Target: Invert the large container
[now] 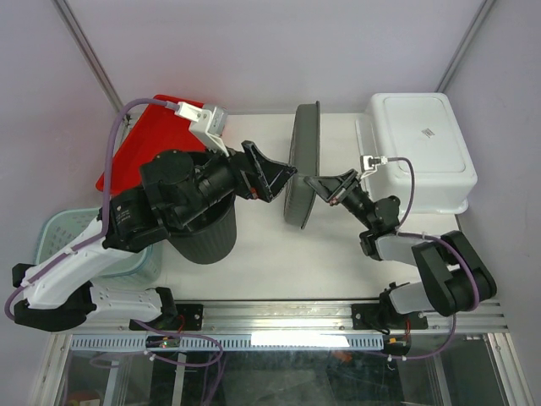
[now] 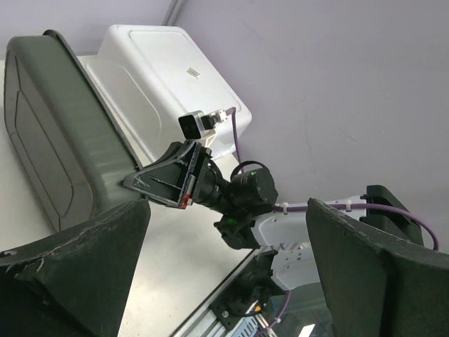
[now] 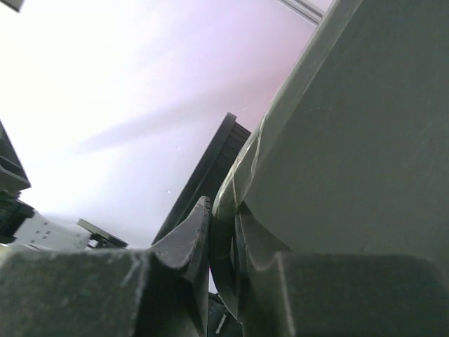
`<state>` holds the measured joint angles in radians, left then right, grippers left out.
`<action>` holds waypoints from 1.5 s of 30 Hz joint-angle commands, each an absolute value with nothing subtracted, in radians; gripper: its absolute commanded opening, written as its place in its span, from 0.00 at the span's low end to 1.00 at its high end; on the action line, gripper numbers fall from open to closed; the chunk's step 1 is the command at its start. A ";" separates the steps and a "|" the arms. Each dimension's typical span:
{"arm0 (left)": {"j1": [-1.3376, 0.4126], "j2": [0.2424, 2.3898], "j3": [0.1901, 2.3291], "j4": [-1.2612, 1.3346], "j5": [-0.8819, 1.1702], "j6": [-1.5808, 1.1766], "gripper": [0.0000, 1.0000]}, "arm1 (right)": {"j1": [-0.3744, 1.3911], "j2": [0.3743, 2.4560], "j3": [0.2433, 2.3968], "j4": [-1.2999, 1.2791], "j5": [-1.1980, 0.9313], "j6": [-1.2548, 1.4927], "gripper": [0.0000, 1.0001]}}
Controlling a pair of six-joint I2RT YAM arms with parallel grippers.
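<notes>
The large grey container (image 1: 303,165) stands on its long edge in the middle of the table, its open side facing right. My right gripper (image 1: 325,188) is shut on its rim from the right; in the right wrist view the fingers (image 3: 189,246) pinch the rim and the container's wall (image 3: 351,140) fills the right side. My left gripper (image 1: 275,173) is open and empty, just left of the container and apart from it. In the left wrist view the container (image 2: 56,126) is at the left, with the right gripper (image 2: 151,181) on its rim and my left fingers (image 2: 77,267) spread wide.
A white tub (image 1: 418,148) lies bottom up at the back right, close behind the right arm. A dark round bin (image 1: 207,241) sits under the left arm. A red board (image 1: 144,139) leans at the back left. A mint basket (image 1: 68,233) is at the left edge.
</notes>
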<state>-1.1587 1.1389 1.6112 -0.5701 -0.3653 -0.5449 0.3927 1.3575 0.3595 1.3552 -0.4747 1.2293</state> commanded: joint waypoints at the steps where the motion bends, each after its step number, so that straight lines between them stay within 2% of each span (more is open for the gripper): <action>1: -1.161 1.138 1.617 -0.505 -0.350 -0.560 0.99 | 0.365 1.388 0.305 1.640 -0.441 1.418 0.00; 14: -1.161 1.160 1.614 -0.500 -0.338 -0.555 0.99 | 0.185 1.431 0.078 1.640 -0.413 1.554 0.01; 17: -1.161 1.160 1.612 -0.500 -0.334 -0.555 0.99 | 0.157 1.442 0.042 1.638 -0.435 1.545 0.13; 22: -1.161 1.163 1.609 -0.497 -0.337 -0.552 0.99 | 0.129 1.431 0.027 1.561 -0.459 1.517 0.50; 24: -1.160 1.164 1.608 -0.497 -0.337 -0.551 0.99 | 0.129 1.384 0.040 1.443 -0.460 1.489 0.58; 26: -1.161 1.165 1.606 -0.497 -0.339 -0.549 0.99 | 0.128 1.284 0.055 1.209 -0.444 1.446 0.62; 29: -1.161 1.167 1.605 -0.497 -0.344 -0.545 0.99 | 0.132 1.025 0.126 0.668 -0.369 1.327 0.71; 30: -1.161 1.168 1.605 -0.497 -0.345 -0.544 0.99 | 0.138 0.938 0.168 0.446 -0.296 1.262 0.80; 31: -1.161 1.170 1.603 -0.497 -0.348 -0.542 0.99 | 0.142 0.853 0.211 0.212 -0.233 1.218 0.85; 33: -1.161 1.177 1.604 -0.493 -0.354 -0.537 0.99 | 0.143 0.726 0.262 0.002 -0.129 1.171 0.92; 35: -1.161 1.191 1.608 -0.488 -0.356 -0.528 0.99 | 0.143 0.647 0.299 -0.132 -0.058 1.143 0.99; 40: -1.161 1.216 1.618 -0.488 -0.353 -0.517 0.99 | 0.143 0.622 0.379 -0.312 0.007 1.065 0.99; 45: -1.161 1.212 1.607 -0.487 -0.361 -0.515 0.99 | 0.143 0.652 0.420 -0.359 0.030 0.990 0.99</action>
<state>-1.1587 1.2270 1.6039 -0.5381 -0.3580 -0.5343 0.1390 0.6399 0.3489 -0.2405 -0.0441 1.0908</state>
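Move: The right gripper already pinches the upper near corner of the grey tray, which stands on edge with its middle about 11 cm ahead, 3 cm left and 11 cm below. The clear patch it is to land on centres roughly 5 cm ahead, 5 cm right and 22 cm down. From the same hand, the white bin sits about 14 cm ahead and 31 cm right, the black bin 31 cm left and 4 cm back. From the left gripper, that patch lies some 17 cm ahead, 14 cm right and 42 cm below. Tip the grey tray over its lower edge to the right, open side down: swing the right gripper about 9 cm right and 10 cm down with its pinch on the rim, tilting the fingers downward, then open wide on the way and let go. Carry on some 7 cm right, rising slightly, then sinking and easing back with the fingers turning clockwise. Late on, shift the open, empty left gripper about 3 cm right and down. ##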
